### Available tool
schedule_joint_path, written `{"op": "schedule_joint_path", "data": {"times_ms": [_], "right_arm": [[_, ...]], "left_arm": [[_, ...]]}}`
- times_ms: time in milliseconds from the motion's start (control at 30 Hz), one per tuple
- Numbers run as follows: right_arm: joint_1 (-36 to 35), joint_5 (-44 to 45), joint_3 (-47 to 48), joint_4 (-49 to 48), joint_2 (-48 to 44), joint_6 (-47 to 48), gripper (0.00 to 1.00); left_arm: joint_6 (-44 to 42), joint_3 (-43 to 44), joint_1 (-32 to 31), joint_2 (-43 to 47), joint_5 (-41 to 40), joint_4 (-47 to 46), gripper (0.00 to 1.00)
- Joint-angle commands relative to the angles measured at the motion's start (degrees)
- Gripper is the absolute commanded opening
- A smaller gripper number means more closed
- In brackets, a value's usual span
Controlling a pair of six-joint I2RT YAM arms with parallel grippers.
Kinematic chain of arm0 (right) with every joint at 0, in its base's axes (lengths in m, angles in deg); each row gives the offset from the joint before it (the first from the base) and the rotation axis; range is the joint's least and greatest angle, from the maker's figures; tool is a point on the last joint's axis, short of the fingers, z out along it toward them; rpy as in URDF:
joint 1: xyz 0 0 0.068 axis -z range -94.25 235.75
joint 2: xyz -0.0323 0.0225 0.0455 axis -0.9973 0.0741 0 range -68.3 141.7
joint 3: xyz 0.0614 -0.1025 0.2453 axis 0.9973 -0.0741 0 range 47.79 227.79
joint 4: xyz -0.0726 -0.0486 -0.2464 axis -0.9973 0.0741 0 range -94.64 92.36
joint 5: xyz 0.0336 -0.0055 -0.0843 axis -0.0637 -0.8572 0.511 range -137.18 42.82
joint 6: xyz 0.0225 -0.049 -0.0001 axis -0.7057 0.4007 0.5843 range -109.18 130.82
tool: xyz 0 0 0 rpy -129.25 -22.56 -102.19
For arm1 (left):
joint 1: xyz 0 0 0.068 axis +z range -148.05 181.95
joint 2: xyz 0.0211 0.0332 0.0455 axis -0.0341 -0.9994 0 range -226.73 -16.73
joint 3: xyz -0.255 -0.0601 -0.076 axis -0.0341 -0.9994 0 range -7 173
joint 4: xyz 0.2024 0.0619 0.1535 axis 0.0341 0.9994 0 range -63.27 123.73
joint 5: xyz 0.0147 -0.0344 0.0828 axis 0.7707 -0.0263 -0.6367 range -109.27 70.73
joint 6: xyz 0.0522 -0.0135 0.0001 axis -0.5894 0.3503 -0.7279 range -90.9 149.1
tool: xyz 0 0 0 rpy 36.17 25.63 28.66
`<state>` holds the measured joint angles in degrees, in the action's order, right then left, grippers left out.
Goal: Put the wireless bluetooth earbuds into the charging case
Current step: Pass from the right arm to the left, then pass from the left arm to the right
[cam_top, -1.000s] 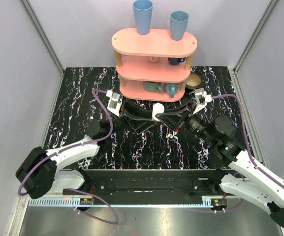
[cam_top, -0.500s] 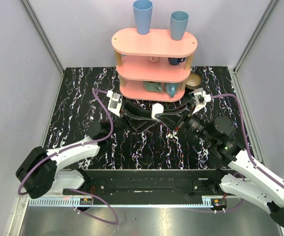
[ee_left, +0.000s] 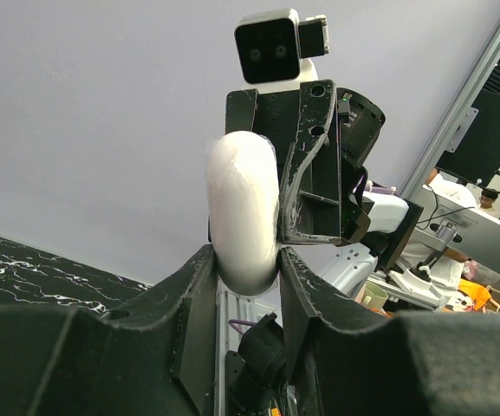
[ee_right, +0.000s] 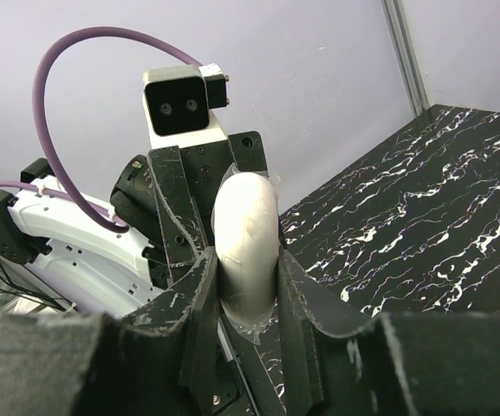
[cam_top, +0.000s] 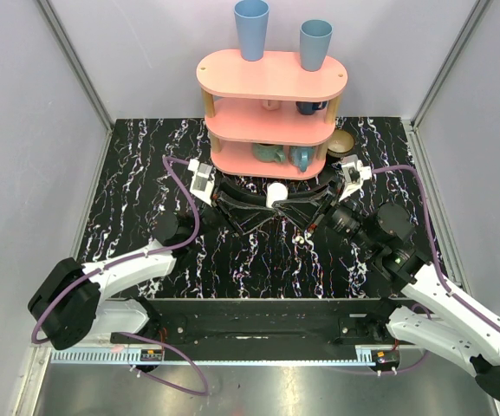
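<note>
The charging case (cam_top: 276, 192) is a white glossy pebble, shut, held up above the table between both arms, just in front of the shelf. My left gripper (cam_top: 264, 200) comes in from the left and is shut on it. In the left wrist view its fingers pinch the lower end of the case (ee_left: 243, 217), with the left gripper (ee_left: 243, 260) facing the right arm's fingers. My right gripper (cam_top: 291, 202) comes in from the right and is shut on the case (ee_right: 248, 234) too; in its own view the right gripper (ee_right: 246, 270) clamps both flat sides. The earbuds are out of view.
A pink three-tier shelf (cam_top: 271, 76) stands at the back centre, with two blue cups (cam_top: 251, 29) on top and mugs on the lower tiers. A round tan object (cam_top: 342, 141) lies to its right. The black marbled table (cam_top: 137, 191) has walls on three sides.
My left gripper's fingers are still shut on the case. The case and both grippers have stayed practically in place. The right gripper's hold is unchanged.
</note>
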<state>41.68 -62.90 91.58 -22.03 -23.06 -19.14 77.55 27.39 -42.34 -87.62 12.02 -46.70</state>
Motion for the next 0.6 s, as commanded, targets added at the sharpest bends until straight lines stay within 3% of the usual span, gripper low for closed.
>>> {"op": "schedule_joint_path", "data": {"times_ms": [0, 67, 100, 267, 567], "right_arm": [[0.04, -1.33, 0.33, -1.42, 0.03, -0.1, 0.06], [-0.05, -0.45, 0.24, -1.25, -0.58, 0.07, 0.1], [0.04, -0.01, 0.33, -0.81, -0.76, 0.16, 0.22], [-0.05, 2.45, 1.12, 0.42, -1.55, 1.21, 0.56], [0.04, 3.42, 2.88, 2.36, -0.67, 3.23, 0.69]], "left_arm": [[-0.81, 2.08, -0.71, 0.05, 0.0, -9.01, 0.08], [-1.33, 2.26, -0.71, 0.23, 0.35, -7.44, 0.0], [-2.03, 2.69, -0.71, 0.32, 0.7, -6.39, 0.0], [-4.93, 4.01, -0.71, 1.81, 3.07, 0.73, 0.0], [-9.42, 6.3, -0.53, 3.65, 7.2, 12.15, 0.0]]}}
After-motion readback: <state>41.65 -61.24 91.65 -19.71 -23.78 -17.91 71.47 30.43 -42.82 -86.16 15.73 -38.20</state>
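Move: Both hands grip the upright white charging case between them. Its middle lies about 2 cm to the right of the left hand point, 1 cm ahead and 2 cm up. From the right hand it lies about 1 cm ahead, 1 cm to the left and 1 cm up. The pink shelf stands beyond both hands, its middle some 25 cm straight ahead and roughly 15 cm lower. Almost in place, the right hand spreads its fingers to nearly twice their gap, freeing its pinch on the charging case and settling barely half a centimetre. The left hand keeps its grip on the case's near end, easing about 1 cm to the right and tipping its fingertips down roughly 5 degrees. ##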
